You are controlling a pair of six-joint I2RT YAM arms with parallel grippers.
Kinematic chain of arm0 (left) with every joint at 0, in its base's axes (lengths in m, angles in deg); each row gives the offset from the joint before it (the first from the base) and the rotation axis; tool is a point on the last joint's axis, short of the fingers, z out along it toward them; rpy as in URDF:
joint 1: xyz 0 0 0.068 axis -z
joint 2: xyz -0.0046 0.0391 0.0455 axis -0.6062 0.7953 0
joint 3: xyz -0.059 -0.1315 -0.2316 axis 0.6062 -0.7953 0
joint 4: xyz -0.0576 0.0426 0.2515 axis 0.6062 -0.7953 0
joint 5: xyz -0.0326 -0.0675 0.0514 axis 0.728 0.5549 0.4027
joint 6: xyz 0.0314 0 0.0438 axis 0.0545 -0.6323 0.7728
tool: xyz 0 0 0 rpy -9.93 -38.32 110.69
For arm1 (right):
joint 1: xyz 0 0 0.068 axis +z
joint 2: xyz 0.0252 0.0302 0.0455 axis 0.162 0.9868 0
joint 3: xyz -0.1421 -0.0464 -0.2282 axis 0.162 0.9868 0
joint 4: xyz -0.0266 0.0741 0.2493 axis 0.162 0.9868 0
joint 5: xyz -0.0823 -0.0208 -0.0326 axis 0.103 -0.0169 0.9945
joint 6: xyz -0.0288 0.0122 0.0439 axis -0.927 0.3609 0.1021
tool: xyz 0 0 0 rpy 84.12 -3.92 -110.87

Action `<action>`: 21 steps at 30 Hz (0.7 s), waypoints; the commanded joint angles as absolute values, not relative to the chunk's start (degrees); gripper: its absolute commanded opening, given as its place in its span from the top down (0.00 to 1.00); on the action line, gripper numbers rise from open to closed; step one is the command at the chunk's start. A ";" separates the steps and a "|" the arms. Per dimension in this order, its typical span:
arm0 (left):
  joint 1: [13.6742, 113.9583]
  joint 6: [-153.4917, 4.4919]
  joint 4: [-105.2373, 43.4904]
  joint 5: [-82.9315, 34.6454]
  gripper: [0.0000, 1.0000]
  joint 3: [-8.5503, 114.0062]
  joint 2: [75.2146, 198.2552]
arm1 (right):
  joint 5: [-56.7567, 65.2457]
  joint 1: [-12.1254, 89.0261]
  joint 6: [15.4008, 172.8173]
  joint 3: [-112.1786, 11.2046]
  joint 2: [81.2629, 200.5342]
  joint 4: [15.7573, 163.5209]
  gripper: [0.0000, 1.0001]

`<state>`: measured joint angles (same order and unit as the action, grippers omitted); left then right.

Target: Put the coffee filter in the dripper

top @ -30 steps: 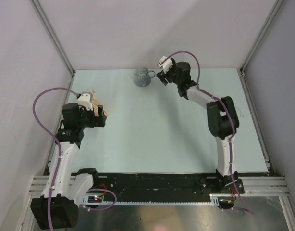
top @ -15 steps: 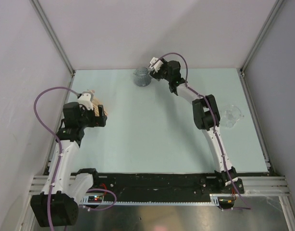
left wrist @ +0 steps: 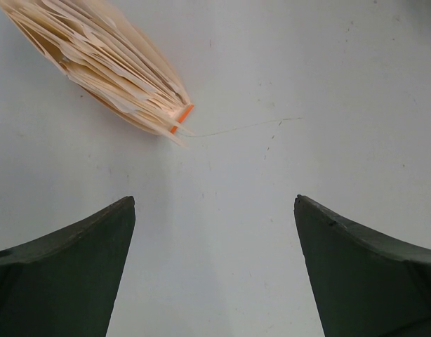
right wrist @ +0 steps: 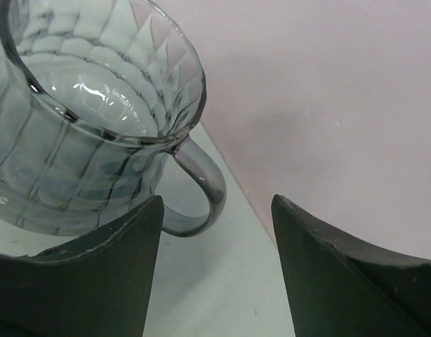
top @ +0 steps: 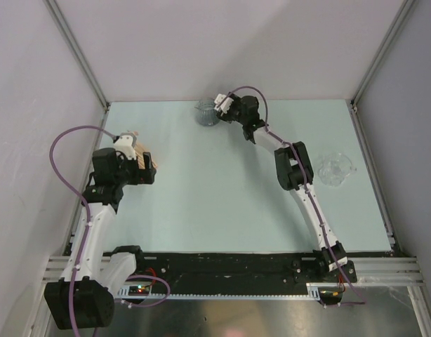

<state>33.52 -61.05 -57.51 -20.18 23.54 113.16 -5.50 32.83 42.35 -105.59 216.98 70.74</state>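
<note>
The dripper (top: 206, 112), a translucent grey ribbed cup, stands at the table's far edge. In the right wrist view the dripper (right wrist: 89, 133) fills the upper left, and its loop handle (right wrist: 201, 189) curves into the gap ahead of my fingertips. My right gripper (right wrist: 217, 200) is open, with the handle just off its left finger and nothing gripped; from above the right gripper (top: 218, 112) sits right beside the cup. My left gripper (left wrist: 214, 199) is open over bare table on the left side (top: 147, 167). The coffee filter is in the tan fanned stack near my left gripper.
A tan fanned stack of coffee filters (left wrist: 103, 56) with an orange tab lies just ahead and left of my left gripper, and shows from above as the tan stack (top: 154, 161). A clear glass vessel (top: 336, 168) stands at the right. The pale back wall (right wrist: 328, 84) rises close behind the dripper.
My right arm has stretched leftward along the far edge to the dripper's handle, its jaws narrowing a little. The clear glass vessel on the right is now uncovered. The left arm has not moved.
</note>
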 commanded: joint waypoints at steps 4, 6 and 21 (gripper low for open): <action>33.11 -61.72 -56.39 -20.26 0.02 26.67 113.76 | -5.25 33.09 39.25 -112.26 221.93 63.18 0.34; 33.10 -61.76 -56.41 -20.42 0.02 26.80 113.90 | -5.98 33.26 38.37 -112.59 222.71 62.10 0.35; 33.14 -61.44 -56.47 -20.97 0.02 26.81 114.38 | -7.16 33.87 38.31 -116.56 225.60 57.54 0.70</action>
<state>33.52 -61.42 -57.56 -20.26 24.31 114.23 -6.59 33.64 38.32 -113.96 225.33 62.39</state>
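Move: The grey glass jug's handle is just off the right fingertips, about 2 cm ahead and 2 cm to the left, perhaps 1 cm lower. The jug's body stands some 7 cm to the left of that hand and about level with it front to back; the pink back wall is roughly 10 cm ahead. From the left hand, the handle lies around 41 cm ahead, 22 cm to the right and 8 cm below. Easing about 2 cm left and 1 cm forward onto the jug's handle, the right hand first sinks some 1.5 cm, then comes back up as far while its fingers tip upward by about 10 degrees. The part-open fingers close to roughly half their starting gap, slowly then faster at the end, bringing the handle between the tips. ##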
